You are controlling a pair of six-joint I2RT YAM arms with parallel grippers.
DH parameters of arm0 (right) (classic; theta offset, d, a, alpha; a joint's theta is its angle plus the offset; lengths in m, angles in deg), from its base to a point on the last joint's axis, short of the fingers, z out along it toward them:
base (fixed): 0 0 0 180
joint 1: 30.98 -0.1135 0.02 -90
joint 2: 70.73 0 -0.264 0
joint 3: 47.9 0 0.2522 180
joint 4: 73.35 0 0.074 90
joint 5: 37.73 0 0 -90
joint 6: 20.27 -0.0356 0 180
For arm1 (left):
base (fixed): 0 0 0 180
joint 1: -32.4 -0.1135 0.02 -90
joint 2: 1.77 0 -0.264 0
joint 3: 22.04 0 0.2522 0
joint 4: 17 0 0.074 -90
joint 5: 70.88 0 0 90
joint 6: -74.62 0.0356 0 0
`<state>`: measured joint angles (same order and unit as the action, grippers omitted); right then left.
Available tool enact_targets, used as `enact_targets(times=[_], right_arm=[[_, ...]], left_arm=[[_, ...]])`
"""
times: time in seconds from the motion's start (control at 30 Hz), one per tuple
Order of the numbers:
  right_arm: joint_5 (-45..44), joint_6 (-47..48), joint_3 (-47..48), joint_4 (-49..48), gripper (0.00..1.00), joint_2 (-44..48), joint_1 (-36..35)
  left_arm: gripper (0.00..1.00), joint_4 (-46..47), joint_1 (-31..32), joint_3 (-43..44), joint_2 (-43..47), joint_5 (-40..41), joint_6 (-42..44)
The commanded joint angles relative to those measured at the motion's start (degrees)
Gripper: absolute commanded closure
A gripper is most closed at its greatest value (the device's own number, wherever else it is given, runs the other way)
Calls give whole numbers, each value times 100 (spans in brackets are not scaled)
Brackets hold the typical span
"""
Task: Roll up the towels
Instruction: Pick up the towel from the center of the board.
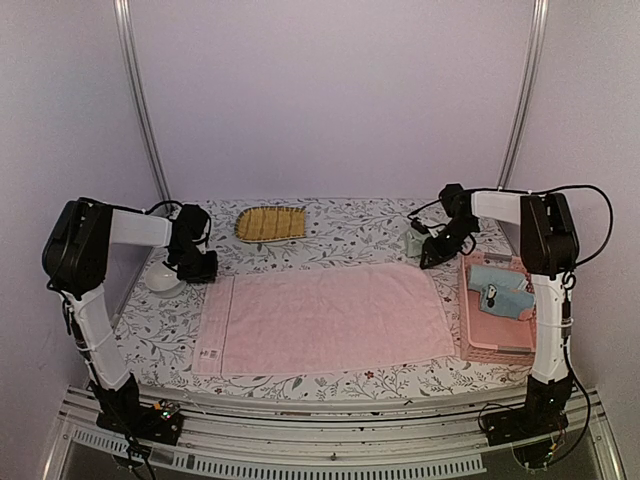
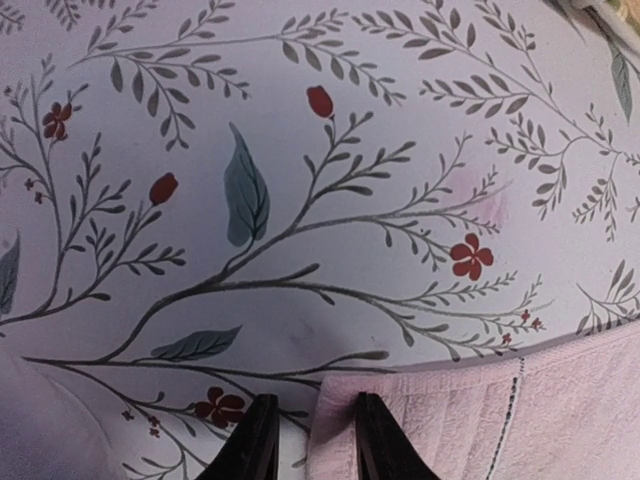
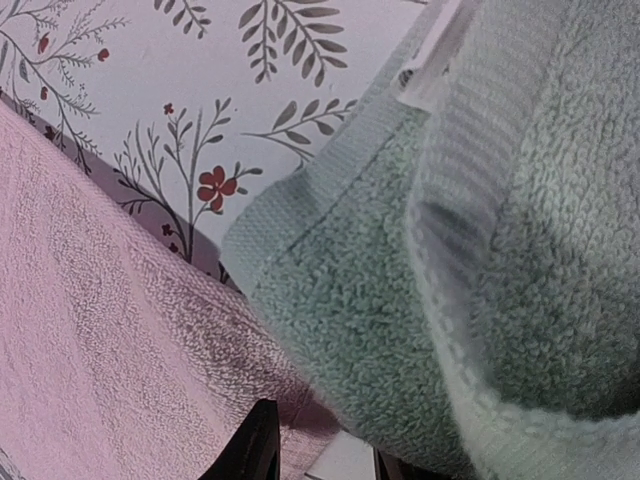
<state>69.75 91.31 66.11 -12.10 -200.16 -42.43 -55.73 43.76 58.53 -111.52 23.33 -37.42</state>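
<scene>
The pink towel [image 1: 325, 320] lies spread flat across the middle of the table. My left gripper [image 1: 200, 268] is down at its far left corner. In the left wrist view the left gripper [image 2: 315, 440] is open, one finger [image 2: 375, 445] on the pink towel [image 2: 500, 420], the other on the cloth beside its edge. My right gripper [image 1: 435, 255] is at the far right corner, open [image 3: 320, 462] over the pink towel's [image 3: 90, 330] corner. The sage green towel [image 1: 415, 240] sits crumpled right next to it and, as the green towel [image 3: 450, 250], hides the right finger. The light blue towel [image 1: 500, 293] lies in a basket.
A pink basket [image 1: 495, 345] stands at the right edge, by the right arm. A yellow-brown woven mat [image 1: 270, 222] lies at the back. A white round object [image 1: 163, 283] sits under the left arm. The table wears a floral cloth [image 1: 340, 228].
</scene>
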Motion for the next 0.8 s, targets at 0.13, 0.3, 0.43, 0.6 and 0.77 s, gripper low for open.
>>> enact_targets(times=[0.13, 0.3, 0.43, 0.6, 0.77], right_arm=[[-102, -248, 460, 59, 63, -329, 21], [-232, -303, 489, 77, 64, -459, 22], [-309, -295, 411, -2, 69, -461, 20], [-225, -254, 425, -38, 86, -628, 19], [-261, -238, 382, -103, 97, -175, 19]], left_arm=[[76, 58, -7, 12, -219, 50, 69], [82, 109, 4, 0, -238, 57, 69], [88, 143, 11, -13, -239, -17, 100], [100, 227, 9, -79, -213, -49, 132], [100, 326, 15, -137, 122, -15, 130]])
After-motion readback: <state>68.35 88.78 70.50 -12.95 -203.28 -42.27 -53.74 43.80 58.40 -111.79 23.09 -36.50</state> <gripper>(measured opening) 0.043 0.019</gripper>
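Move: The pink towel lies spread out, its far-left corner between the left hand's fingertips, about 1 cm to the right and 1 cm below. The white bowl is some 12 cm to that hand's left, level with it; the yellow towel about 16 cm ahead and 15 cm right. From the right hand, the far-right corner is roughly 2 cm ahead, 1 cm below; the green towel about 6 cm ahead and 1 cm left; the basket some 12 cm back and 19 cm right. The right hand creeps about 2 cm forward while both grippers shut, pinching the pink towel's two far corners. ##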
